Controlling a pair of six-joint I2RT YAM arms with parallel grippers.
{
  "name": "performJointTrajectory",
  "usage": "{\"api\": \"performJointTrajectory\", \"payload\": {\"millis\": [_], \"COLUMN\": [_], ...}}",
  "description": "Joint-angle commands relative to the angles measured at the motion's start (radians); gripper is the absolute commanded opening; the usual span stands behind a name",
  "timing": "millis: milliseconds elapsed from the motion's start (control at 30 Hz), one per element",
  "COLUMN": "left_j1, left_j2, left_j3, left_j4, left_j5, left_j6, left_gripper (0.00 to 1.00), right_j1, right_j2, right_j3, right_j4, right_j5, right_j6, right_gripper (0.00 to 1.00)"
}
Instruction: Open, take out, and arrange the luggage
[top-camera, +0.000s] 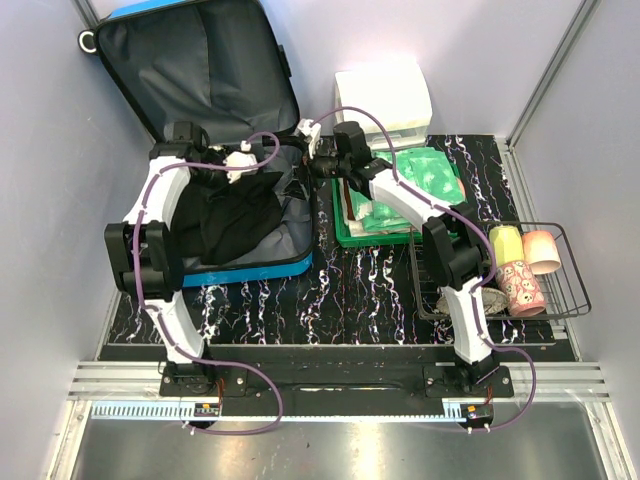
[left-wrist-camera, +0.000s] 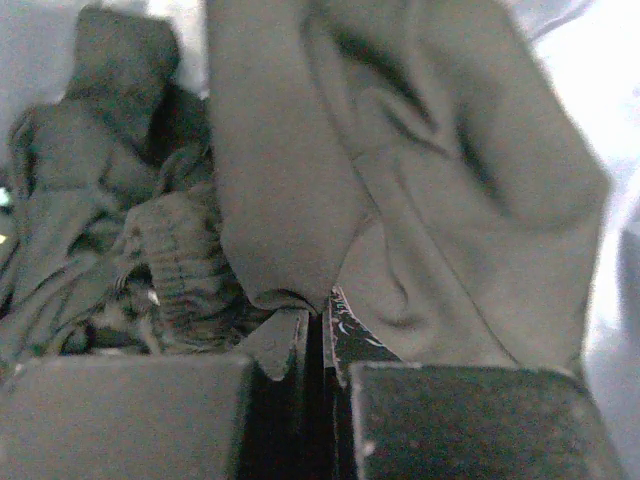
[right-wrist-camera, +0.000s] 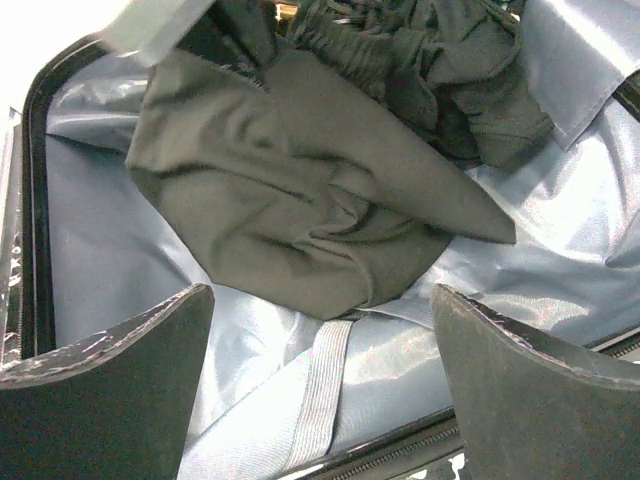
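The luggage (top-camera: 250, 268) lies open on the table's left side, lid raised toward the back, with grey lining (right-wrist-camera: 100, 260) and an elastic strap (right-wrist-camera: 325, 380) inside. A dark garment (top-camera: 235, 215) is bunched in its lower half. My left gripper (top-camera: 238, 160) reaches into the case and is shut (left-wrist-camera: 320, 315) on an edge of that dark garment (left-wrist-camera: 300, 150). My right gripper (top-camera: 312, 165) hovers at the case's right rim. Its jaws stand wide open (right-wrist-camera: 320, 340) over the lining, just short of the garment (right-wrist-camera: 290, 190), with nothing between them.
A green tray (top-camera: 345, 238) with packets stands right of the case, under the right arm. A white drawer organiser (top-camera: 385, 95) is behind it. A wire basket (top-camera: 560, 290) at the right holds cups. Grey walls close in the left, back and right.
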Motion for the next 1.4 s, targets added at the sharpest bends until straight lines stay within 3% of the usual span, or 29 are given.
{"api": "performJointTrajectory", "payload": {"millis": [0, 100, 233, 400, 700, 1067, 1367], "left_j1": [-0.041, -0.041, -0.067, -0.084, -0.092, -0.136, -0.199], "left_j2": [-0.112, -0.187, -0.296, -0.41, -0.491, -0.542, -0.579], "left_j3": [-0.056, -0.155, -0.313, -0.447, -0.519, -0.554, -0.568], "left_j4": [-0.078, -0.078, -0.048, -0.001, 0.006, -0.041, -0.063], "left_j5": [0.116, 0.127, 0.149, 0.173, 0.213, 0.166, 0.109], "left_j6": [0.04, 0.026, 0.014, 0.0, 0.04, 0.153, 0.236], "left_gripper": [0.0, 0.0, 0.0, 0.0, 0.0, 0.0, 0.0], "right_j1": [-0.028, -0.033, -0.025, 0.027, 0.137, 0.223, 0.237], "right_j2": [-0.044, -0.067, -0.125, -0.144, -0.117, -0.072, 0.03], "right_j3": [-0.024, -0.068, -0.226, -0.351, -0.412, -0.34, -0.166], "right_j4": [0.011, 0.017, 0.249, 0.391, 0.623, 0.549, 0.266], "right_j5": [0.016, 0.0, -0.095, -0.131, -0.129, -0.181, -0.208], "right_j6": [-0.029, -0.092, -0.123, -0.27, -0.463, -0.713, -0.948], "right_gripper": [1.0, 1.0, 1.0, 1.0, 1.0, 1.0, 1.0]}}
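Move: Shut on the black garment, the left hand has the suitcase's near rim about 21 cm back, 10 cm to its right and slightly lower; the garment's loose middle lies some 9 cm back, 7 cm right and 6 cm below. For the open right hand, that middle is about 17 cm left, 10 cm back and 12 cm below, with the suitcase's right rim 4 cm right and 4 cm back, and the green tray roughly 25 cm right and 3 cm back. Dragging the still-pinched black fabric about 16 cm back and somewhat right towards the suitcase's near rim, the left hand stays level and slows after a quick start, turning nearly 20 degrees clockwise. The open right hand first sinks about 6 cm, then swings back and left, rising again and rolling some 50 degrees about its fingers, until they stand either side of the fold beside the left grip, not closing. ##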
